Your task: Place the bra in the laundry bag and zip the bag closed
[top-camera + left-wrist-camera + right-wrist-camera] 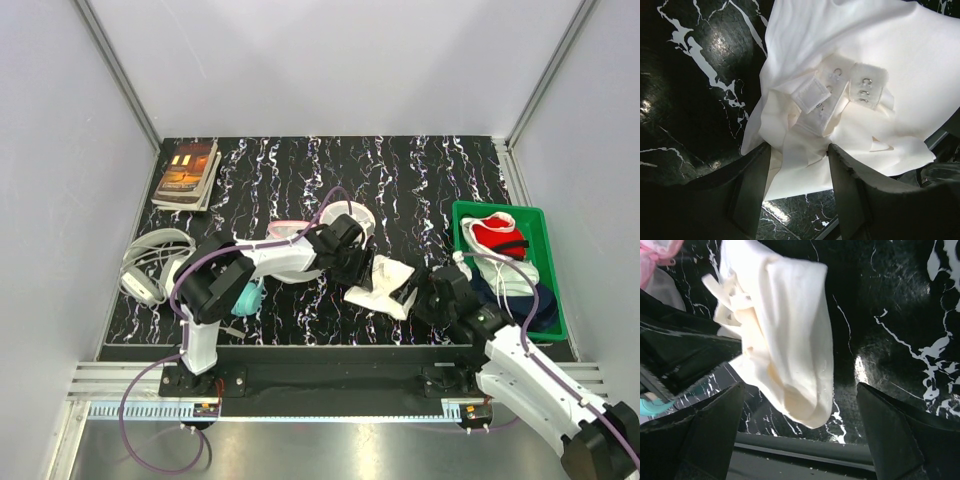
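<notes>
The bra (385,285) is a limp cream-white garment, not black, with hook-and-eye tabs (860,87). It lies bunched on the marbled table near the front edge. My left gripper (362,268) is part open around a gathered fold of the bra (840,115), which passes between the gripper's fingers (799,147). My right gripper (428,296) stands wide open at the right edge of the cloth. The bra's near end lies between the right gripper's spread fingers (800,386) without touching them. The laundry bag (360,213), white mesh with pink trim (655,250), lies behind the left gripper.
A green bin (552,270) at the right holds red and white clothes. Books (187,172) lie at the back left, white headphones (150,265) at the left edge, and a teal object (247,298) beside the left arm. The table's front edge runs just below the grippers.
</notes>
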`<state>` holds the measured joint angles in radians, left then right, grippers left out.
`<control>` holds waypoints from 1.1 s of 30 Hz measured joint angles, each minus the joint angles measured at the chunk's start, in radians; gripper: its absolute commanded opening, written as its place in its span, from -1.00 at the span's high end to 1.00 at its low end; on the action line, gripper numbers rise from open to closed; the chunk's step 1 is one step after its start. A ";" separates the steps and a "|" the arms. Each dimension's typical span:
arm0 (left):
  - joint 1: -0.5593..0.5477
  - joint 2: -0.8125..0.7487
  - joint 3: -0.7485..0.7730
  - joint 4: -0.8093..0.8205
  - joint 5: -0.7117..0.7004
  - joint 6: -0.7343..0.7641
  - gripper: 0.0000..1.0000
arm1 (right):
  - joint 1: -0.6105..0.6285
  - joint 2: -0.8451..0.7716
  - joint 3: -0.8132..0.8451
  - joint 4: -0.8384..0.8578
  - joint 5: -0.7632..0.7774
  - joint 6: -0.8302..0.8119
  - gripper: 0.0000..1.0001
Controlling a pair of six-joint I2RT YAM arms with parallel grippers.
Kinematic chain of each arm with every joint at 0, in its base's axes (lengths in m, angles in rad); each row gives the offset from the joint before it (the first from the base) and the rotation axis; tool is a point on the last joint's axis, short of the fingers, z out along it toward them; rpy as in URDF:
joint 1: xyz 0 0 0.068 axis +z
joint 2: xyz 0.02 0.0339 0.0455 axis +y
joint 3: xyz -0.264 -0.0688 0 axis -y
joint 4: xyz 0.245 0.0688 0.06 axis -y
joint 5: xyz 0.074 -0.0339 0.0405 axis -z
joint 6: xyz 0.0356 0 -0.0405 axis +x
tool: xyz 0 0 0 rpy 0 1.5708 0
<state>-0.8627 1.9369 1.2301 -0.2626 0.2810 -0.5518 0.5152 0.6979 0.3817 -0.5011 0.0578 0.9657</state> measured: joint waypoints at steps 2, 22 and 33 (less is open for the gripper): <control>0.002 0.004 0.003 0.002 0.005 -0.004 -0.12 | 0.000 -0.025 -0.056 0.045 -0.026 -0.002 -0.99; 0.020 -0.138 -0.028 -0.017 0.003 -0.006 -0.61 | 0.000 0.314 -0.165 0.684 -0.102 -0.082 0.93; 0.383 -0.550 0.041 -0.225 -0.061 0.071 -0.64 | 0.000 0.140 0.018 0.327 -0.027 -0.126 1.00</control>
<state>-0.4797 1.3869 1.2709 -0.4881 0.2195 -0.4812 0.5152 0.8375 0.4000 -0.1745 0.0303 0.8402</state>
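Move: For the right hand, the middle of the white bra lies about 3 cm ahead, 7 to its left and some 4 below, its near right edge almost under the open fingers. The mesh bag stands roughly 17 cm left of the bra and 8 farther out, its round lid about 8 left and 17 farther out. From the left hand, whose fingertips are on the cloth, the bra's middle is some 5 cm to the right, 2 below, and level fore and aft. Dipping a little first, the right hand slides forward and left, about 4 cm each way, onto the bra's near right edge, closes its wide-open fingers to pinch it, then rises about 5 cm with the grip kept. The left hand stays at the cloth until about then, opens wider and sweeps up some 20 cm, left 15 and forward, off the bra to high over the bag. ##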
